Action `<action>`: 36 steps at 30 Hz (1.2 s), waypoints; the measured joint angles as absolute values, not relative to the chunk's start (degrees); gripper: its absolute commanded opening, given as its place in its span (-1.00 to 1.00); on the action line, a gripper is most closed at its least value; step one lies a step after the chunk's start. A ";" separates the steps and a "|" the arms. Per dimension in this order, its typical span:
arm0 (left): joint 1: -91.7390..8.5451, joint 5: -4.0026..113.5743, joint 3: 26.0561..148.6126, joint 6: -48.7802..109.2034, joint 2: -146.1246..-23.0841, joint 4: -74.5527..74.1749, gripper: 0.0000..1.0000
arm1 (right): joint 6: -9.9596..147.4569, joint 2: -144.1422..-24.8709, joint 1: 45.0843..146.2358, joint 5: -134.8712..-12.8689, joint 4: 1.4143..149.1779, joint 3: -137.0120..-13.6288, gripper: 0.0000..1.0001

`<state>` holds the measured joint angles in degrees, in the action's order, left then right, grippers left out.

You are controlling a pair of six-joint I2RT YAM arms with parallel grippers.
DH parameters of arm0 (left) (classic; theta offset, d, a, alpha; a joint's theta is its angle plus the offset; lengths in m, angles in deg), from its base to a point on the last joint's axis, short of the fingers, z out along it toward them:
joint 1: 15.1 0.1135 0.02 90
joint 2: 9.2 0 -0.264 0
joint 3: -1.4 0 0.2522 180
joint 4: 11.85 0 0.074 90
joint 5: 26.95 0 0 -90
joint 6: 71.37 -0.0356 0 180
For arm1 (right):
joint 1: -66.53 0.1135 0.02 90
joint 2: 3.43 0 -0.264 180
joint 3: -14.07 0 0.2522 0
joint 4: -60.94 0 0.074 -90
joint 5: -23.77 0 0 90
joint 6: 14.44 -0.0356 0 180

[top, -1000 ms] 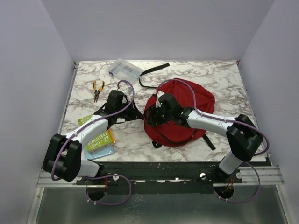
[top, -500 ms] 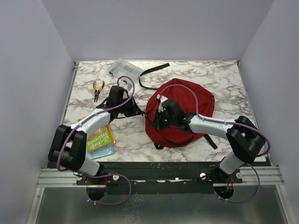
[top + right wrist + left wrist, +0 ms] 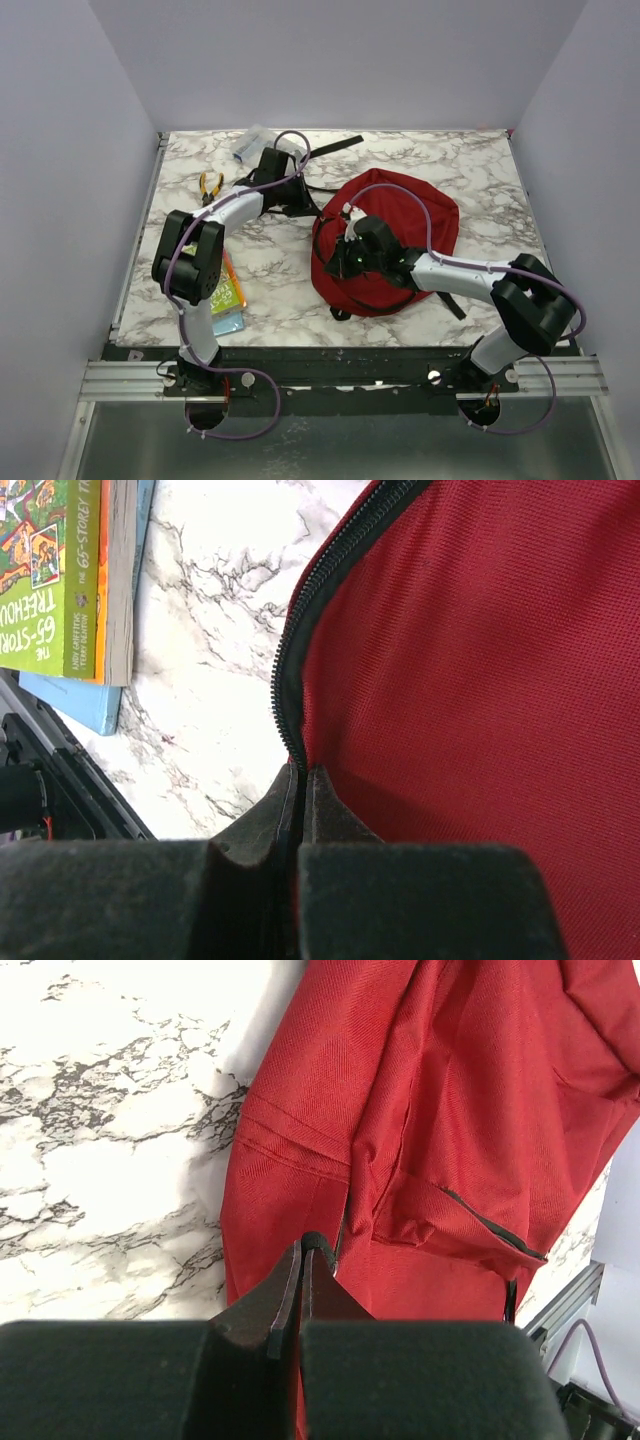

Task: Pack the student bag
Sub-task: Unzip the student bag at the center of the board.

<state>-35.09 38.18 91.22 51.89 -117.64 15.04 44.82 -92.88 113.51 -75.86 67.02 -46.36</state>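
Observation:
The student bag (image 3: 400, 215) is a dark red backpack lying right of the table's middle. My right gripper (image 3: 338, 263) is at the bag's left front edge. In the right wrist view it (image 3: 302, 775) is shut on the bag's edge, where the black zip (image 3: 297, 640) runs into the jaws. My left gripper (image 3: 298, 197) reaches to the bag's back left side, among its black straps. Seen from the left wrist, it (image 3: 303, 1250) is shut with the bag's black zip pull (image 3: 318, 1240) pinched at its tips, and the red fabric (image 3: 450, 1110) lies just beyond.
A stack of books (image 3: 228, 292), the green one (image 3: 50, 570) on top, lies at the front left. Yellow-handled pliers (image 3: 209, 183) and a clear plastic box (image 3: 255, 145) sit at the back left. A loose black strap (image 3: 335, 147) trails toward the back edge.
My left arm swung from the front left toward the back, pulling the bag's zip open. My right gripper moved slightly forward along the bag's edge and closed on it.

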 measured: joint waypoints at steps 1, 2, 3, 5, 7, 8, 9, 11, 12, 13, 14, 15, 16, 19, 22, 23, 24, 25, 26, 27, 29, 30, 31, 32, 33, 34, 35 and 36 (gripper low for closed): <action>-35.09 38.18 92.09 51.76 -118.41 15.43 -1.00 | 44.69 -92.85 113.51 -75.86 67.02 -46.36 -0.99; -35.09 38.16 92.81 51.67 -118.91 15.94 -1.00 | 44.56 -92.77 113.54 -75.86 67.00 -46.32 -0.99; -35.09 38.16 93.31 51.56 -119.08 16.50 -1.00 | 44.49 -92.63 113.51 -75.88 67.00 -46.19 -0.95; -35.09 37.97 94.56 51.28 -119.43 17.79 -1.00 | 44.52 -92.04 113.54 -75.81 67.39 -46.10 -0.71; -35.09 37.75 95.52 50.88 -119.59 18.38 -1.00 | 45.04 -91.00 113.65 -74.90 68.66 -46.21 -0.34; -35.09 37.77 95.87 50.69 -119.59 18.43 -1.00 | 45.37 -90.27 113.80 -74.09 70.27 -46.38 -0.21; -35.06 37.77 96.24 50.51 -119.59 18.38 -1.00 | 45.76 -89.42 114.06 -72.97 72.13 -46.56 -0.14; -34.98 37.77 96.51 50.25 -119.54 18.14 -0.63 | 47.18 -87.85 114.54 -70.15 76.18 -47.13 0.00; -34.95 37.73 96.51 50.18 -119.54 18.10 -0.39 | 47.77 -87.17 114.59 -68.53 78.25 -47.56 0.05; -34.85 37.75 96.46 49.96 -119.54 18.08 -0.17 | 48.62 -86.49 114.63 -66.90 80.48 -48.02 0.10; -34.80 37.79 96.31 49.48 -119.41 18.01 -0.02 | 49.21 -85.75 114.80 -65.37 82.51 -48.44 0.17; -34.71 37.81 96.09 49.59 -119.28 17.88 0.11 | 49.80 -85.03 114.83 -64.05 84.50 -48.81 0.21; -34.65 38.01 95.35 49.24 -118.62 17.49 0.19 | 50.35 -84.29 114.85 -62.90 86.58 -49.20 0.23; -34.54 38.77 91.33 48.30 -114.47 17.09 0.30 | 51.71 -82.38 114.83 -61.34 91.89 -49.90 0.25; -34.54 39.10 87.30 47.97 -108.64 16.85 0.35 | 52.82 -81.18 114.91 -61.39 95.54 -49.88 0.28; -34.54 39.10 86.04 47.97 -106.56 16.55 0.36 | 53.15 -81.07 115.02 -61.39 96.24 -49.86 0.28; -34.54 38.99 83.79 48.13 -103.24 15.37 0.37 | 53.37 -81.01 115.22 -61.48 96.81 -49.86 0.28; -34.54 38.88 82.36 48.19 -101.34 14.89 0.38 | 53.61 -81.01 115.35 -61.63 97.36 -49.86 0.29; -34.54 38.34 79.37 48.48 -97.66 13.68 0.39 | 53.78 -81.01 115.68 -61.76 97.73 -49.79 0.29; -34.56 37.77 77.10 48.91 -94.98 12.68 0.39 | 53.87 -81.01 116.16 -61.87 97.79 -49.62 0.29; -34.74 36.87 73.16 49.64 -91.13 11.39 0.37 | 54.02 -80.99 117.43 -62.50 97.64 -48.98 0.30; -34.98 36.57 70.58 50.55 -89.03 10.49 0.36 | 54.00 -80.99 117.89 -63.11 97.40 -48.57 0.30; -35.17 36.41 67.90 50.99 -87.02 10.01 0.36 | 53.98 -80.99 118.19 -63.79 96.96 -48.11 0.30; -35.54 36.44 65.14 51.97 -85.21 9.25 0.36 | 53.89 -80.99 118.41 -64.36 96.52 -47.72 0.30; -36.03 36.44 62.39 52.54 -83.22 9.09 0.36 | 53.65 -81.01 118.63 -65.13 95.78 -47.32 0.30; -36.38 36.46 60.66 53.05 -81.97 9.01 0.37 | 53.45 -81.18 118.74 -65.65 95.24 -47.10 0.30; -36.75 36.65 57.84 53.79 -79.52 8.96 0.39 | 53.08 -81.44 118.78 -65.76 94.84 -47.08 0.30; -37.03 36.92 55.57 54.53 -76.86 9.42 0.43 | 52.84 -81.73 118.78 -65.78 94.32 -47.08 0.30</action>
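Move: Between the left fingers is the zipper pull, with the bag's loose black strap roughly 8 cm straight ahead and about 5 cm lower; the books lie some 24 cm back and 28 cm to the left. From the right hand, shut on the zip edge, the zip's curved near stretch is about 10 cm back, 5 cm right and slightly lower, and the near buckle some 14 cm back and 3 cm right. Easing the zipper pull a last 1 cm or so forward, the left hand opens, lets go, rises about 8 cm and swings back some 16 cm beside the bag's left edge, sinking again at the end. The right fingers open off the zip edge, move right about 8 cm while tilting some 20 degrees steeper, then draw back 5 cm towards the near zip, staying open. ##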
